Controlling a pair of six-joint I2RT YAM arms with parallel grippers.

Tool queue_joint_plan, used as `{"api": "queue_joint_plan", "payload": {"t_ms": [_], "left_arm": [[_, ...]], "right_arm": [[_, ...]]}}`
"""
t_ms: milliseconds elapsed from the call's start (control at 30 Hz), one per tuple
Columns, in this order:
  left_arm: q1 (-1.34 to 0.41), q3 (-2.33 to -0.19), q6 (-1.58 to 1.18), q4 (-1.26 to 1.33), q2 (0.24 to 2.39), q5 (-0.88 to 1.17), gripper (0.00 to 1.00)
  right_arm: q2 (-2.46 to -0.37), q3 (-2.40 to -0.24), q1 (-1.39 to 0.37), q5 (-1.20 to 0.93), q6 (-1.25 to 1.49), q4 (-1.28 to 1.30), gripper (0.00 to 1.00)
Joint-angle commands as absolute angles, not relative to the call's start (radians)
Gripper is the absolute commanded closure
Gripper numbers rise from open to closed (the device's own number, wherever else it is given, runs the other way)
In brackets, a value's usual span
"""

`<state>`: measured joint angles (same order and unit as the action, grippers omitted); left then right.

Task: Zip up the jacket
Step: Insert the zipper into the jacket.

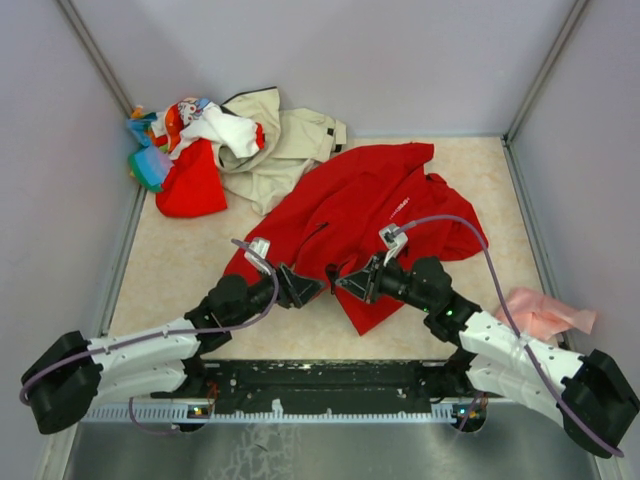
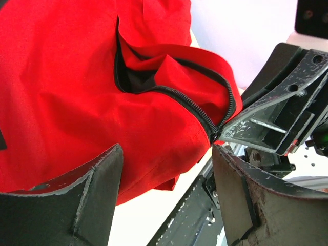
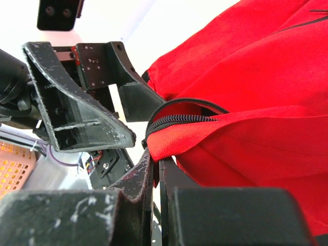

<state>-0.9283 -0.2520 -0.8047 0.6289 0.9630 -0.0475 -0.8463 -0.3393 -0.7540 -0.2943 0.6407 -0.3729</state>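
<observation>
The bright red jacket [image 1: 360, 205] lies spread on the table's middle, its white chest logo [image 1: 400, 208] facing up. My right gripper [image 1: 347, 284] is shut on the jacket's bottom hem beside the black zipper [image 3: 177, 119], holding red cloth between its fingers [image 3: 166, 174]. My left gripper [image 1: 313, 288] is open, facing the right one a short way off; its fingers [image 2: 97, 189] straddle the lower red hem [image 2: 154, 148] without touching. The zipper [image 2: 205, 120] is open near the hem, with black lining showing.
A beige jacket [image 1: 280, 145] and a heap of mixed clothes with a smaller red garment [image 1: 190, 180] lie at the back left. A pink cloth [image 1: 545, 310] lies at the right. Grey walls enclose the table; a black rail [image 1: 320, 380] runs along the near edge.
</observation>
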Motion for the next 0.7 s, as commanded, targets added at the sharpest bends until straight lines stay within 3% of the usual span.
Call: {"api": "queue_joint_plan", "payload": {"t_ms": [0,433,667], "left_arm": [[-0.913,-0.273,-0.861,0.664,0.998,0.046,0.26],[-0.876,-0.253,-0.884,0.8,1.041,0.115,0.49],[-0.87,-0.253,-0.852,0.815,1.048,0.15,0.77]], "right_arm": [[-0.853,-0.35,-0.746,-0.31,0.648,-0.457,1.0],[-0.887,-0.359,-0.746,-0.338,0.649,-0.468,1.0],[-0.906,-0.366,-0.746,-0.349,0.654,-0.47,1.0]]}}
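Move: The red jacket edge that the open left fingers are about to take lies almost between them, about 2 cm to the right and 1 cm below. The zipper slider, already in the shut right fingers, is some 4 cm to the left hand's right and level fore and aft; the black pocket zip lies roughly 12 cm ahead and 10 cm lower. From the right hand, that jacket edge is about 2 cm left and 1 cm lower. Red cloth beside the zipper slider is taken between the left fingertips as they close from three-quarters open to about a third. Meanwhile the left hand dips about 1 cm, then rises 1.5 cm or so, edging 1 cm right towards the slider with hardly any wrist turn. The right fingers keep their pinch at the slider, sinking about 1 cm. ##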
